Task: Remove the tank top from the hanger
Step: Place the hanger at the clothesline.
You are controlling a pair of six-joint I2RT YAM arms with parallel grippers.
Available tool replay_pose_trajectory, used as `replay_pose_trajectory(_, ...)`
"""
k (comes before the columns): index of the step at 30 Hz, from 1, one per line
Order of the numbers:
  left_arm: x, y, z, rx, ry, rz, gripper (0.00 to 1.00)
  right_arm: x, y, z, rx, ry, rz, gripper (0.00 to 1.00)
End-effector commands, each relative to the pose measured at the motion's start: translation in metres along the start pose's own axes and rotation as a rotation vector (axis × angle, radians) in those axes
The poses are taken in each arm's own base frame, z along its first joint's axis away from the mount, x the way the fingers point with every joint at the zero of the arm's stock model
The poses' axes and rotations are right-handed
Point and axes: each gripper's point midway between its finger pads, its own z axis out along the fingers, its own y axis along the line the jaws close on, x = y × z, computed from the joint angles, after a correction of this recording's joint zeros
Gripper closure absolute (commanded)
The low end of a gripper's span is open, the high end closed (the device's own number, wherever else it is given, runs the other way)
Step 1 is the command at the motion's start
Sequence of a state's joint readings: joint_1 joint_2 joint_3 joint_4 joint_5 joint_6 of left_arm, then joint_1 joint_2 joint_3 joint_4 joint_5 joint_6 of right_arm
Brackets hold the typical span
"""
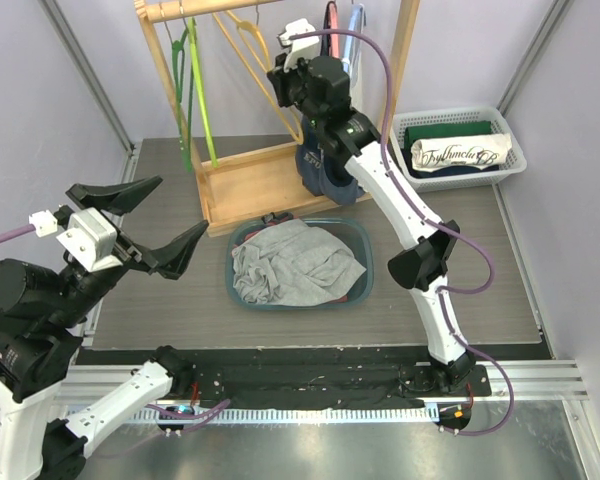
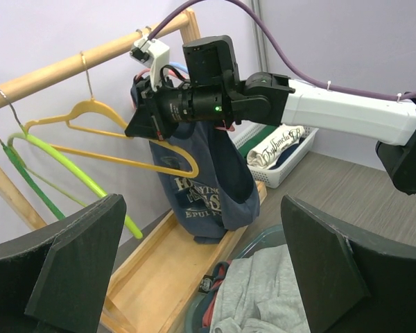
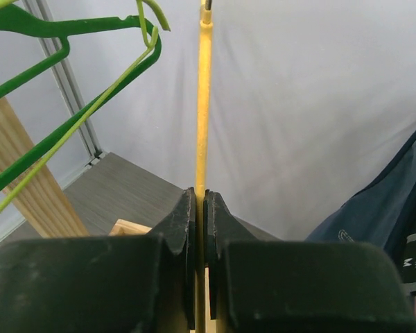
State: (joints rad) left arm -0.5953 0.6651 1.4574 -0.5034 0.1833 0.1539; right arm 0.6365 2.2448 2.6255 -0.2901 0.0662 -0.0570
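Observation:
The navy tank top (image 1: 320, 172) hangs at the right end of the wooden rack, its hem reaching the rack's base tray. In the left wrist view the tank top (image 2: 209, 191) drapes past the right end of the yellow hanger (image 2: 125, 158), and its top is hidden behind the right gripper. My right gripper (image 1: 280, 90) is shut on the yellow hanger (image 3: 204, 104), whose thin bar is pinched between the jaws (image 3: 200, 201). My left gripper (image 1: 183, 204) hovers wide open, left of the tub and apart from everything. Seen from its own wrist, the left gripper (image 2: 208, 277) holds nothing.
Green hangers (image 1: 195, 90) hang on the rack's left part above the wooden base tray (image 1: 260, 185). A teal tub (image 1: 368, 272) holding grey clothing (image 1: 295, 265) sits in front of the rack. A white basket (image 1: 516, 152) with folded clothes stands at the back right.

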Motion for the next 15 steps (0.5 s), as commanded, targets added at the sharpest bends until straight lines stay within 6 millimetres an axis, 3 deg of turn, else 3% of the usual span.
replay_pose_trajectory(1, -0.015, 0.004, 0.001, -0.019, -0.062, -0.009, 0.00, 0.002, 0.040, -0.014, -0.004, 0.052, -0.087, 0.99)
replay_pose_trajectory(5, -0.017, 0.004, 0.000, -0.021, -0.066, -0.015, 0.00, 0.007, 0.071, -0.017, -0.034, 0.059, -0.107, 0.99)
replay_pose_trajectory(8, -0.017, 0.004, 0.001, -0.021, -0.066, -0.018, 0.00, 0.004, 0.084, -0.017, -0.049, 0.045, -0.106, 0.99)
replay_pose_trajectory(15, -0.015, 0.004, 0.002, -0.024, -0.064, -0.018, 0.00, -0.009, 0.093, -0.016, -0.062, -0.004, -0.059, 0.99)
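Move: The right hand grips one shoulder of the yellow hanger; its place on the clothesline rail is about 6 cm ahead, 10 cm left and 14 cm up. The light green hanger hangs roughly 5 cm ahead and 13 cm left, the dark green one 6 cm ahead and 17 cm left; the navy tank top lies 8 cm ahead, 10 cm right and lower by 8. From the left hand the rail spot is some 40 cm ahead, 10 cm right and 5 cm up. Leftward and back in about equal parts, some 7 cm in all and almost level, the right hand draws the yellow hanger towards the two green hangers. Its hook is still on the rail, and the shut fingers keep their pinch on the shoulder with barely any turn of the wrist, so the hanger pulls on the rack. ##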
